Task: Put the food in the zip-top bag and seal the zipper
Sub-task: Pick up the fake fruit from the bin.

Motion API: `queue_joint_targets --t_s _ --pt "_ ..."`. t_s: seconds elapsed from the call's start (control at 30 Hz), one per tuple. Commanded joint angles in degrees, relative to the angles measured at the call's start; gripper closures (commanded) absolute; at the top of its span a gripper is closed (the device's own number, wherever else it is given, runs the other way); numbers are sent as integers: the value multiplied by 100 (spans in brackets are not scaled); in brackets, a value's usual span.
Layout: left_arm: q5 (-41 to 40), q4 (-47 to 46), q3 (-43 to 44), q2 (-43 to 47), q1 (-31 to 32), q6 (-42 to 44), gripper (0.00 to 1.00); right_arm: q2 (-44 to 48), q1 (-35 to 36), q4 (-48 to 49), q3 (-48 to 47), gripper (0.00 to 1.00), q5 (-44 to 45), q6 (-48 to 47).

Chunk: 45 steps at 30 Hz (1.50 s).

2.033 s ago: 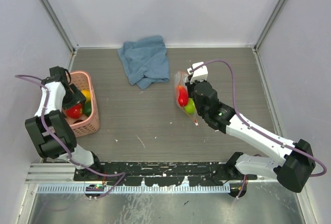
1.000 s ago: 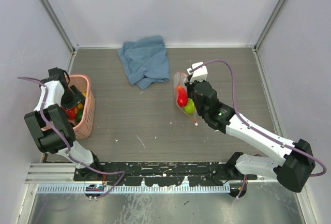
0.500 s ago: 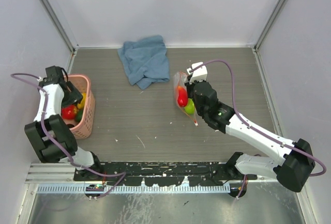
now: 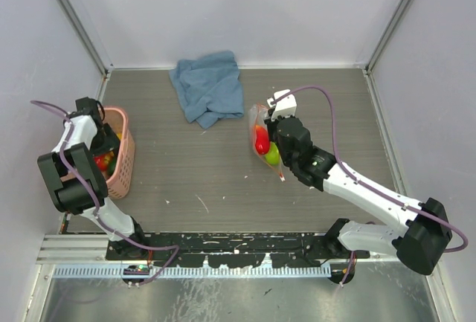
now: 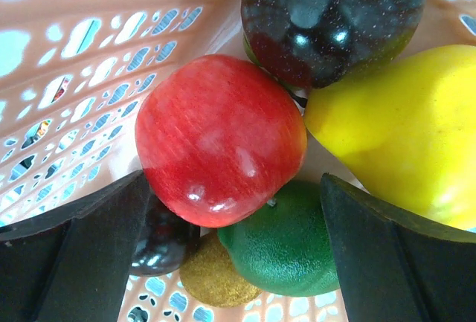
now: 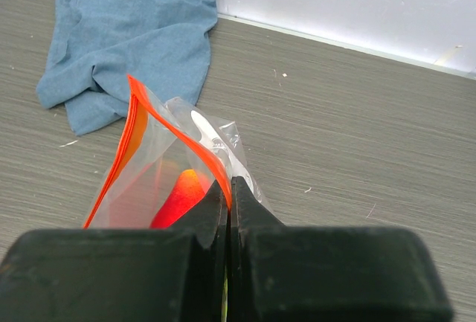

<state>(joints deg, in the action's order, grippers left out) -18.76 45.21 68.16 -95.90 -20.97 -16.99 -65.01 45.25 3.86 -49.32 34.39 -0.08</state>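
The food lies in two places. In the left wrist view a red apple [image 5: 219,132], a yellow pear [image 5: 394,143], a dark glossy fruit [image 5: 331,17] and a green fruit [image 5: 286,244] are piled in the pink basket [image 5: 67,54]. My left gripper [image 5: 232,188] is open, with its fingers on either side of the apple and the green fruit. The zip-top bag [image 4: 262,140] stands up off the table with a red fruit [image 4: 262,142] and a green fruit [image 4: 273,155] inside. My right gripper [image 6: 229,184] is shut on the bag's rim at the orange zipper [image 6: 134,121], and the mouth gapes open.
The pink basket [image 4: 128,151] sits tipped against the left wall, with my left arm reaching into it. A crumpled blue cloth [image 4: 210,88] lies at the back of the table, beyond the bag. Grey walls close in the table on three sides.
My left gripper has stayed wide open and shifted inside the basket, which has tipped toward the left wall. The right arm and the bag have not moved.
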Motion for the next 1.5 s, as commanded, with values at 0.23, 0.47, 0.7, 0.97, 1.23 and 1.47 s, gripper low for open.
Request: queue_joint_targets --t_s 0.23,0.47,0.7,0.97,1.23,1.47 --pt "-255 -801 -225 309 297 228 1 -37 -14 297 -82 100 -12 52" --pt "-194 -1481 -655 512 313 375 2 -14 -14 291 -63 100 -14 53" --pt "50 -1788 -815 477 311 500 2 -53 -15 300 -70 100 -20 51" --pt "53 -1681 -761 602 313 461 6 -40 -17 292 -71 100 -55 44" --pt "40 -1634 -763 1089 404 394 32 14 -14 287 -69 100 -55 43" --pt "66 -1464 -630 1115 471 327 39 4 -16 277 -84 100 -55 43"
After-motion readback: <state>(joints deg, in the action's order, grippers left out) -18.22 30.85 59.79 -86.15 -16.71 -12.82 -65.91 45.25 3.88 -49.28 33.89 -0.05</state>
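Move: The open left hand is down in the bin, with the red apple almost between its fingertips, about 3 cm ahead, 1 cm right and 2 cm lower. The dark fruit lies some 6 cm ahead of the apple and 1 cm to its right; the yellow fruit is 5 cm ahead and 7 cm right of it, the green one 5 cm right and 2 cm back. From the right hand the apple is about 52 cm left, 3 cm back and 21 cm below. The left fingers close on the red apple and pinch it from both sides, after easing about 2.5 cm forward and 1 cm down to straddle it. With the grip made, the hand lifts about 3.5 cm, still edging forward; its fingertips swing forward by some 15 degrees in all, with a slight clockwise turn. ##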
